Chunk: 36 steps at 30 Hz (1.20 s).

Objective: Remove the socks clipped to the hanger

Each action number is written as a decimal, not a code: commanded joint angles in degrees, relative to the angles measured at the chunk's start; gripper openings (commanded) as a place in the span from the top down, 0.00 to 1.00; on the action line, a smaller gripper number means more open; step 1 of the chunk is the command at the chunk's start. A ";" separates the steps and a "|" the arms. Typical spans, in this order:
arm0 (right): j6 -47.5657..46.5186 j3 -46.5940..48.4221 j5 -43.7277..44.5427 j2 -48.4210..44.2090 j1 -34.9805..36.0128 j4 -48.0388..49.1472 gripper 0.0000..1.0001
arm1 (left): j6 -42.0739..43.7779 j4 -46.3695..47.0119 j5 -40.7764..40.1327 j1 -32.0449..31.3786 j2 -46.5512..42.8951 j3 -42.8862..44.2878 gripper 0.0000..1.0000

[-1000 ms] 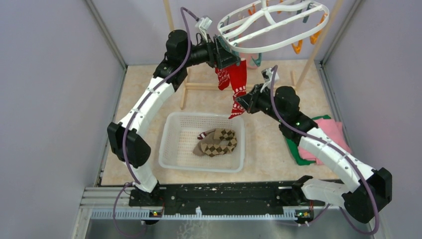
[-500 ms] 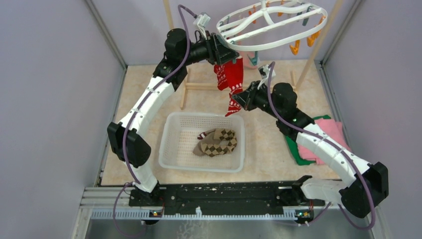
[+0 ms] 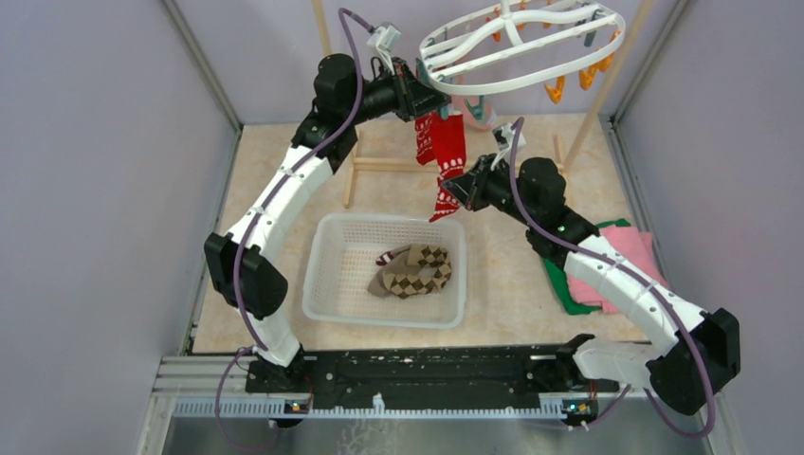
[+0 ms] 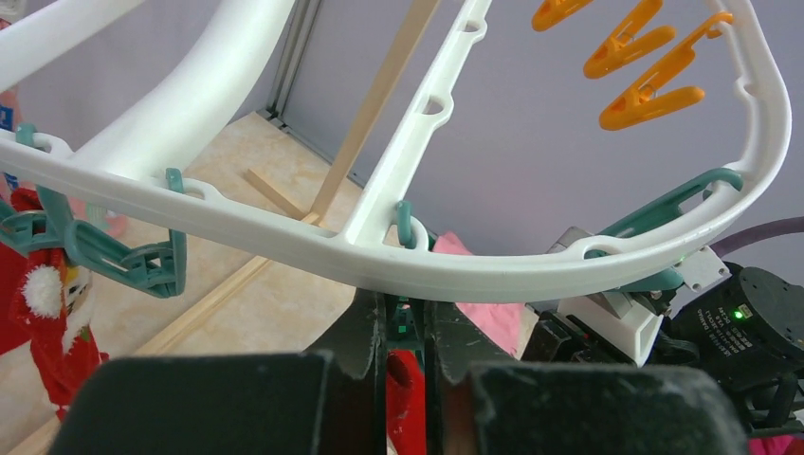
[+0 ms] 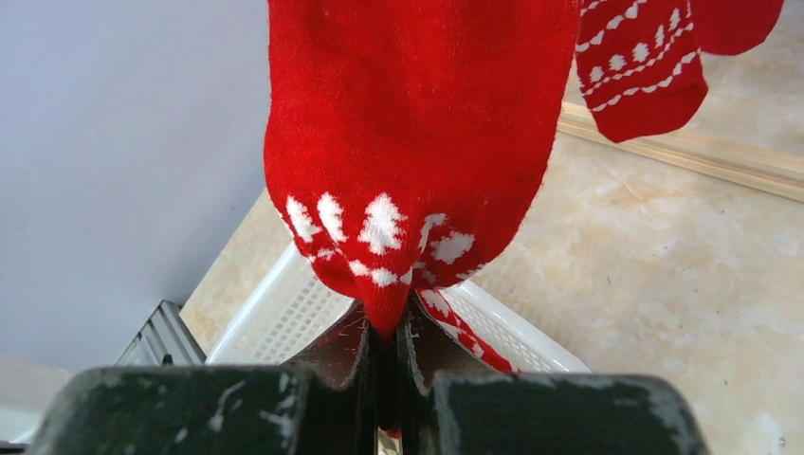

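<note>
The white hanger (image 3: pixel 521 47) hangs at the back, with orange and teal clips under its ring. Two red socks with white patterns hang from its near left rim. My left gripper (image 3: pixel 431 102) is just under the rim (image 4: pixel 474 270), its jaws shut on the teal clip (image 4: pixel 400 318) that holds the longer red sock (image 3: pixel 453 152). My right gripper (image 5: pixel 387 332) is shut on that sock's lower part from the side. The shorter red sock (image 3: pixel 426 140) hangs beside it, free. A brown-tan argyle pair (image 3: pixel 414 270) lies in the basket.
A white mesh basket (image 3: pixel 322 275) sits on the table under the socks. A wooden rack (image 3: pixel 379 163) stands behind it. Folded pink and green cloths (image 3: pixel 626 256) lie at the right. Orange clips (image 4: pixel 645 66) dangle from the hanger's far rim.
My left gripper has closed from wide open onto the teal clip. The hanger has swung slightly up and back. My right gripper shifted a little left with the sock.
</note>
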 commanded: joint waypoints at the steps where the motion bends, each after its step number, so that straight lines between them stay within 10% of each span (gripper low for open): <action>1: -0.45 0.64 1.78 -2.10 0.28 -0.06 1.00 | 0.01 2.21 -1.19 -0.15 -2.55 1.34 1.00; 19: 1.79 -8.07 10.10 2.33 21.51 1.34 1.00 | 0.70 0.67 -1.94 -0.46 -4.37 -0.21 1.00; 26: -0.90 -6.25 20.36 3.06 23.79 -3.16 0.19 | 0.79 0.56 -1.92 -0.58 -5.69 -2.36 0.99; 36: -6.55 0.21 32.57 -5.06 23.83 -10.70 0.05 | 4.97 -8.36 -3.17 -0.35 -12.27 -9.88 0.15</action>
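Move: Over the basket's far right side, the right hand already pinches the lower part of the hanging red sock; the sock pile in the basket lies about 10 cm back, 7 cm left and 26 cm below. The basket's middle is 10 cm back and 14 cm left of that hand. The left hand already squeezes the green clip at its fingertips; from there the held red sock's middle hangs 10 cm below and 4 cm back, the other red sock about 9 cm ahead, 3 cm left and 9 cm down. Pulling the held red sock away from the hanger, the right hand swings about 10 cm back and 7 cm left and sinks some 12 cm over the basket, opens wide to let the sock go, then rises and eases forward and right, rolling about 15 degrees. The left hand keeps the green clip squeezed almost in place, then opens, lets go and backs off slightly, downwards. ##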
